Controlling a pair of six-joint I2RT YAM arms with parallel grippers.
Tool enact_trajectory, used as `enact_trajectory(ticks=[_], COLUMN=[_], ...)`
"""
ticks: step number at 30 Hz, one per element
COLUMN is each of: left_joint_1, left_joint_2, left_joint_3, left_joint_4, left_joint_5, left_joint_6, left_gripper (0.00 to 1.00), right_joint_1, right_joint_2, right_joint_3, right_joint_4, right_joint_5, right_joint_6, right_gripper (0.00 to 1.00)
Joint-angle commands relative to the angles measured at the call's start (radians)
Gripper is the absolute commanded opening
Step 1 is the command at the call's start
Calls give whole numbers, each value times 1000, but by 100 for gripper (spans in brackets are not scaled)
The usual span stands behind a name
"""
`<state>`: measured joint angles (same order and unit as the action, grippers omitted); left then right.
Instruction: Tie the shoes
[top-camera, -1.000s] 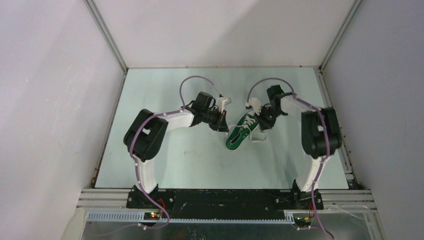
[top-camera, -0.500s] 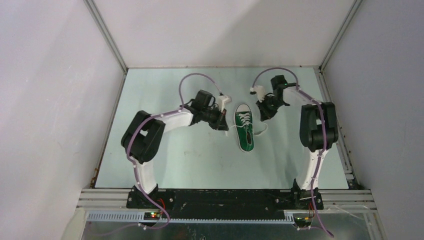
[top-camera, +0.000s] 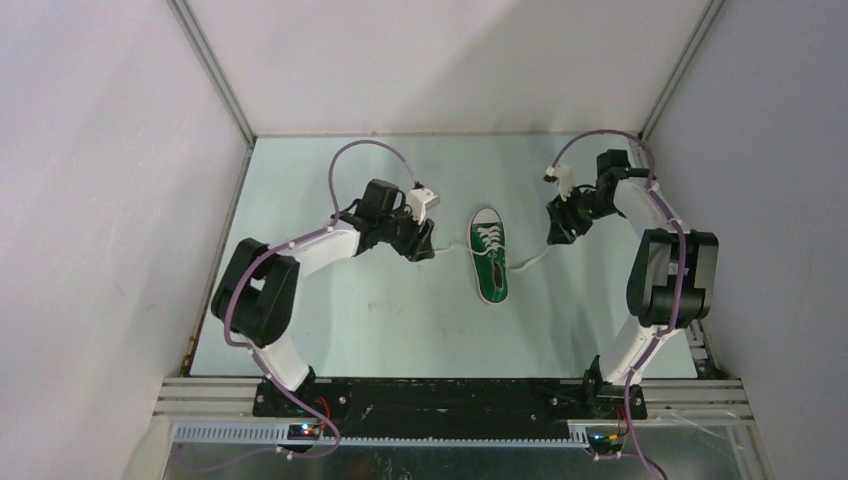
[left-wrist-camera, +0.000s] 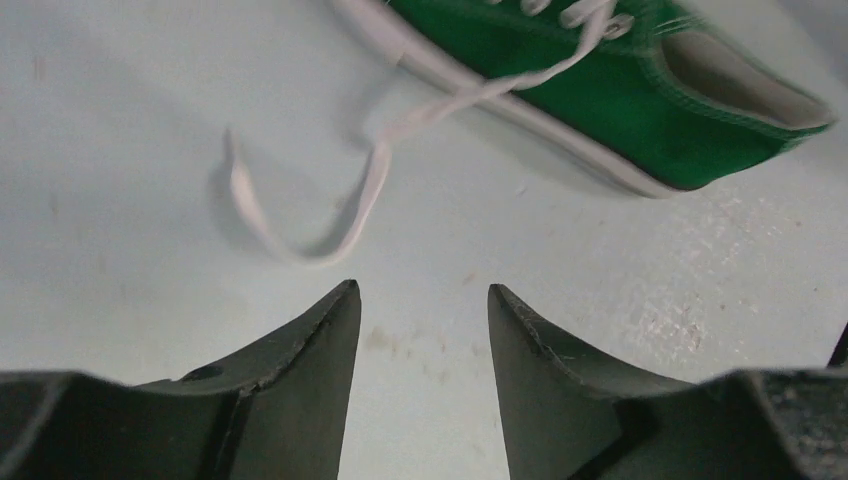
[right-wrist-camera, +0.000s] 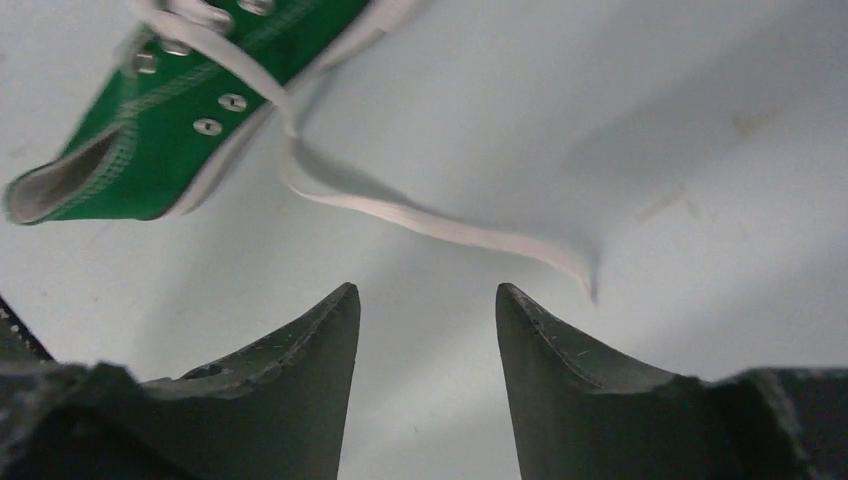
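Observation:
A small green sneaker (top-camera: 489, 258) with white laces lies flat in the middle of the table, its white toe cap pointing to the far side. My left gripper (top-camera: 427, 250) is open and empty just left of it. In the left wrist view (left-wrist-camera: 420, 290) a loose lace loop (left-wrist-camera: 300, 215) lies just ahead of the fingertips, and the shoe (left-wrist-camera: 610, 90) lies beyond it. My right gripper (top-camera: 553, 236) is open and empty to the shoe's right. In the right wrist view (right-wrist-camera: 425, 290) the other loose lace (right-wrist-camera: 440, 225) trails from the shoe (right-wrist-camera: 180, 110) across the table.
The pale green table (top-camera: 350, 320) is enclosed by white walls with metal frame rails at the left (top-camera: 215, 75) and right (top-camera: 675, 75). The arm bases sit on the black bar (top-camera: 450, 395) at the near edge.
The shoe has turned from a slant to lie straight, toe to the far side. Both grippers have drawn back outward from it, the right one farther to the right. The laces now lie loose.

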<state>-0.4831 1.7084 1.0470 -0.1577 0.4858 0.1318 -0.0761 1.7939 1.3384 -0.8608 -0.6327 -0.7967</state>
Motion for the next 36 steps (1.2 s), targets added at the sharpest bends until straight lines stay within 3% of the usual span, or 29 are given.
enact_trajectory(ticks=[1,5,9,13,20,26,28,33,36], left_joint_1=[-62,-129,-166,-184,-194,-203,-204,-204,-203], left_joint_2=[-1,108,161,205,274,293,299,303,291], left_joint_3=[46,121,153,154,197,227,238,258,259], left_joint_4=[163,263,351,385,388,364,349,303,256], left_joint_5=[144,153,242,240,253,181,169,182,175], left_joint_6=[196,197,139,117,89,56,53,75,103], left_gripper=[57,57,55,54,51,40,34,11,2], right_joint_1=[118,215,225,223,248,264,265,260,237], right_joint_2=[-4,94,164,191,265,298,303,316,308], right_joint_3=[12,59,121,141,211,242,242,256,264], right_joint_4=[-19,6,-35,-61,-138,-164,-171,-227,-240], right_joint_5=[-133,-144,-200,-205,-230,-235,-234,-248,-267], right_joint_6=[-94,-24,-30,-52,-67,-49,-51,-69,-55], right_gripper=[56,56,57,58,56,49,44,18,8])
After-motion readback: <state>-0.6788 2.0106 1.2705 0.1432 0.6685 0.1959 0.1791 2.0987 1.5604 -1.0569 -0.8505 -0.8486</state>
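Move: The lace crossing over the shoe's throat lies about 15 cm to the right of the left gripper, level with it in reach and barely 1 cm lower. From the right gripper the crossing is some 14 cm left, 3 cm back and 4 cm down. Seen from the left gripper, the shoe's toe is about 9 cm ahead and 14 cm right, and its ankle opening 8 cm back and 16 cm right, both about 3 cm lower. Bring both open grippers in over the shoe from either side. Arch the left about 14 cm right, up 3 cm and down again, turning clockwise, and sweep the right some 12 cm left while sinking and drawing slightly back, turning counter-clockwise. Slow beside the lace crossing and close both sets of fingers, each pinching its own side of the lace there. ##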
